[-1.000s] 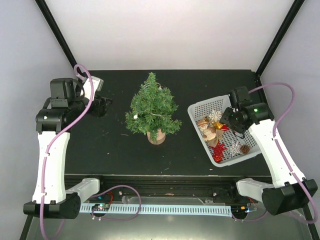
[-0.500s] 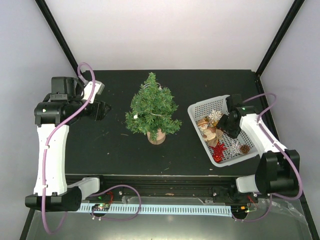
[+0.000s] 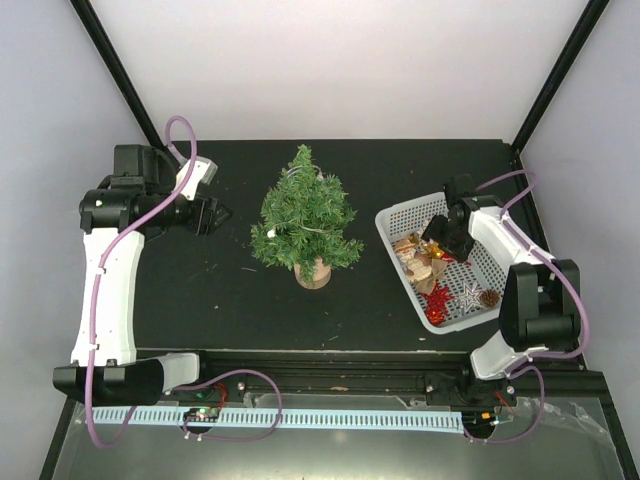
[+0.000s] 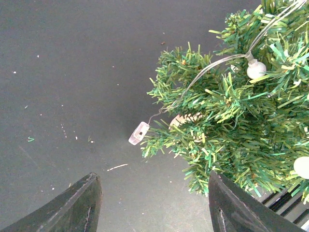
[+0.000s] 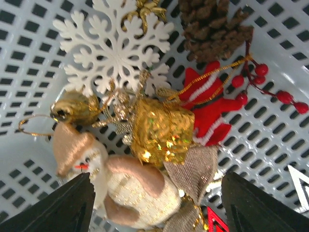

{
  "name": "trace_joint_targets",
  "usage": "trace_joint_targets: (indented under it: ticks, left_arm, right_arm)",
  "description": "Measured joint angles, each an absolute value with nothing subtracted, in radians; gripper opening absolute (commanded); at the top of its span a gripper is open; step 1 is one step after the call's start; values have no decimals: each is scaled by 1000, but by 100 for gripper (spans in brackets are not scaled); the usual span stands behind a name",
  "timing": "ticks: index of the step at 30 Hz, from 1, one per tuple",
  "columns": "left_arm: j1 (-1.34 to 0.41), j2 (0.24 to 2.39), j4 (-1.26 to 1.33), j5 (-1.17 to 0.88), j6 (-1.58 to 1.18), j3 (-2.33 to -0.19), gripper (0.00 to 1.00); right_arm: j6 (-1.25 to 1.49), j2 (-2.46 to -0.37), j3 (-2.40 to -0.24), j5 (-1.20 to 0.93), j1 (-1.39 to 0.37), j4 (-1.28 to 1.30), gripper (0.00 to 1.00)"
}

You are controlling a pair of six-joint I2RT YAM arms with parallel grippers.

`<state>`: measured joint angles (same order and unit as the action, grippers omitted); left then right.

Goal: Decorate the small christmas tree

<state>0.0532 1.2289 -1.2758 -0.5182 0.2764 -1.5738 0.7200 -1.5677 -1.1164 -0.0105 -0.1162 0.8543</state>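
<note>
The small christmas tree (image 3: 303,218) stands on its round wooden stump in the middle of the black table, with a string of small lights (image 4: 256,68) on it. My left gripper (image 3: 213,214) hangs open just left of the tree, nothing between its fingers (image 4: 77,205); the tree's lower branches (image 4: 227,130) fill the right of the left wrist view. My right gripper (image 3: 437,240) is open low over the white mesh basket (image 3: 400,215). Between its fingers (image 5: 67,205) lie a snowman figure (image 5: 120,188) and a gold glitter gift box (image 5: 161,130).
The basket also holds a white snowflake (image 5: 113,50), a pine cone (image 5: 212,24), a red mitten with berries (image 5: 212,104), a gold bell (image 5: 75,108), a red star (image 3: 437,302) and a silver star (image 3: 470,296). Black frame posts rise at the back corners.
My right arm folded in and its gripper went down into the basket's far part, opening wider. My left gripper swung slightly right, toward the tree.
</note>
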Motion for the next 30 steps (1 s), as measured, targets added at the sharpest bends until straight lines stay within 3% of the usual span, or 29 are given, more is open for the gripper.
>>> trace_joint_targets:
  ticks: [20, 26, 30]
  left_arm:
    - [53, 1232, -1313, -539, 282, -1601, 61]
    - [53, 1232, -1313, -540, 285, -1602, 61]
    - [53, 1232, -1313, -539, 285, -1602, 61]
  right_arm:
    - [736, -1707, -1121, -14, -98, 758, 60]
    - [742, -1714, -1095, -27, -98, 727, 36]
    - [741, -1712, -1095, -25, -98, 714, 28]
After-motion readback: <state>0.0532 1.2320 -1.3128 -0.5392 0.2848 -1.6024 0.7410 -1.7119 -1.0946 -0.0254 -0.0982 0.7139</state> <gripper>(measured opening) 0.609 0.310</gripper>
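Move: The gold gift-box ornament I'm going for lies about 2 cm ahead of my right hand and 5 cm below, in the basket. Around that box, the white snowflake is some 5 cm farther out, the red Santa about 4 cm to its right, the pinecone roughly 4 cm farther out and 6 cm to the right, and the snowman 3 cm left and 2 cm nearer. From my left hand the box is about 48 cm right, 5 cm ahead and 28 cm down. I bring my open right hand about 2 cm forward over the gold gift box, then sink some 4 cm into the basket with the fingers pointing down, narrowing them slowly on the way. Once down, I stay there and quickly close them to under half their starting gap, pinching the box by its two sides. ##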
